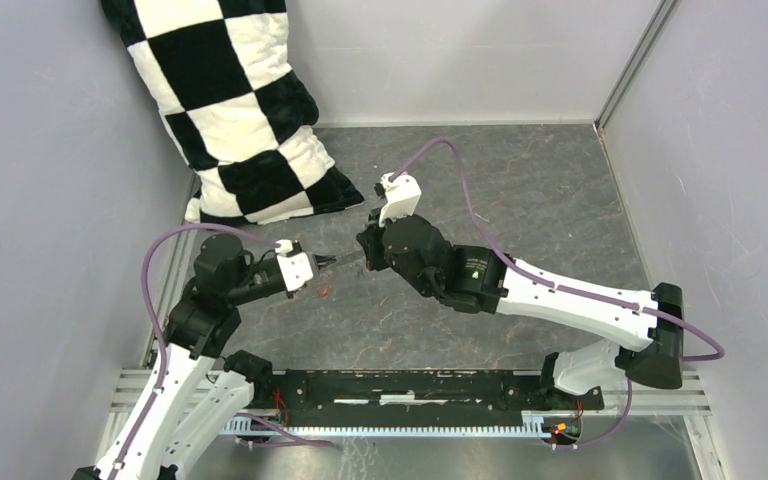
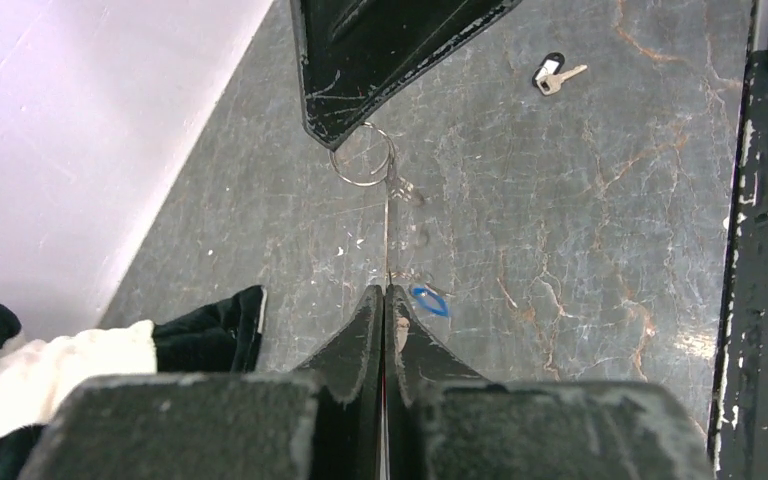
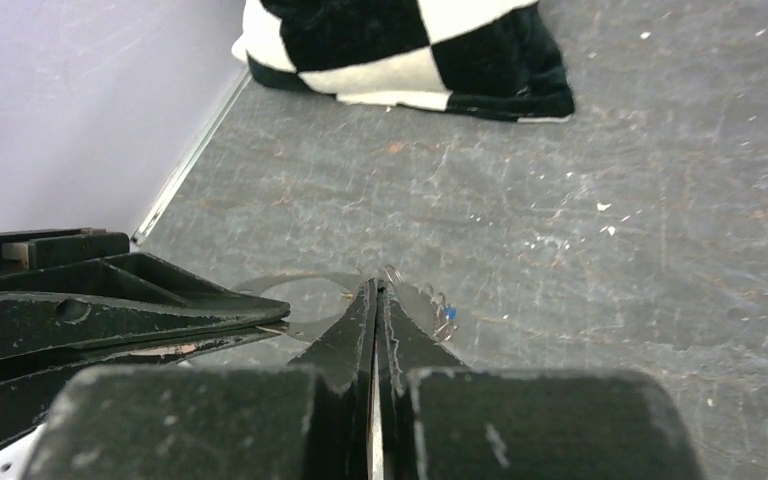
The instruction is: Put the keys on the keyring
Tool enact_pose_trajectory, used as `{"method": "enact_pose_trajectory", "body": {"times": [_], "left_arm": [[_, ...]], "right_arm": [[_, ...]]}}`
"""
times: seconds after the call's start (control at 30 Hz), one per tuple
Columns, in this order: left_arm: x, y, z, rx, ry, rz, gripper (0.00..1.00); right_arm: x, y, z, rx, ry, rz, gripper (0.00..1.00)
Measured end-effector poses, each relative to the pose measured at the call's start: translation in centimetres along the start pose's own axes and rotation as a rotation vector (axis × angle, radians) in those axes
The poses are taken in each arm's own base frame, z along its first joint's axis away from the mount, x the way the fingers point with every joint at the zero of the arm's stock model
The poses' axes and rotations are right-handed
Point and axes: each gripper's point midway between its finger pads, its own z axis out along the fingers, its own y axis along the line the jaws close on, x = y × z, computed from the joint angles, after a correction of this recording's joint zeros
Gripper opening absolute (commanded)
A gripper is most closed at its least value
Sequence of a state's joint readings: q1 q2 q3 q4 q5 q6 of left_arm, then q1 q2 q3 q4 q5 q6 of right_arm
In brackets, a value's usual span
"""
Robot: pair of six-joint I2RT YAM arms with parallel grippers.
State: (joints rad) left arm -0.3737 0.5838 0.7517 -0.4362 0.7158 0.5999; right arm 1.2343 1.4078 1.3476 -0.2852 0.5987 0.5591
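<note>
The keyring [image 2: 388, 230] is a thin grey wire hoop held above the table between both grippers. In the left wrist view it runs edge-on from my left gripper [image 2: 387, 290], which is shut on it, up to a small loop [image 2: 363, 181] at the right gripper's fingers [image 2: 360, 70]. My right gripper [image 3: 376, 287] is shut on the hoop [image 3: 305, 276] too, with the left fingers [image 3: 160, 320] coming in from the left. The blue key [image 2: 430, 301] [image 3: 449, 312] sits close beside the wire. A red key [image 1: 322, 291] lies under the left gripper [image 1: 352, 259]. The dark and white key [image 2: 552, 72] lies apart.
A black and white chequered pillow [image 1: 240, 110] leans in the back left corner. Grey walls close in the left, back and right. The black mounting rail [image 1: 410, 385] runs along the near edge. The right gripper [image 1: 367, 250] meets the left over the table's middle left.
</note>
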Motion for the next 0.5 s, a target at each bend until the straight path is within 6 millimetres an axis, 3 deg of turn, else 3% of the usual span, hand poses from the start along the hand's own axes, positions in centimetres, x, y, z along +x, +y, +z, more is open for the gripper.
{"method": "enact_pose_trajectory", "body": {"times": [0.33, 0.5], "left_arm": [[0.2, -1.6, -0.8, 0.043, -0.022, 0.108, 0.02], [-0.2, -2.6, -1.4, 0.072, -0.047, 0.174, 0.02]], "right_arm": [[3.3, -1.3, 0.5, -0.102, 0.169, 0.139, 0.01], [4.3, -3.0, 1.1, -0.085, 0.233, 0.146, 0.01]]}}
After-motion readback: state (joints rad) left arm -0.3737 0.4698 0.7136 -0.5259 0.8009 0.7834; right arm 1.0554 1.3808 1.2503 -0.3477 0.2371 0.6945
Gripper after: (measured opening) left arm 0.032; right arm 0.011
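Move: The black-tagged key lies on the table some 27 cm to the right of my right hand, about 6 cm nearer my base and roughly 29 cm below it. The keyring plate, which my left hand already holds, has its middle about 5 cm below my right fingertips, 1 cm back and 1 cm left. From my left hand that key is about 33 cm right, 3 cm back and 26 cm down. I drop my empty, still-shut right hand about 5 cm, drifting slightly right towards the level of the black-tagged key and tipping the fingers some 15 degrees further down. Meanwhile my left hand keeps its pinch on the keyring plate and draws it back about 3 cm, away from the right fingers, turning a little clockwise. ##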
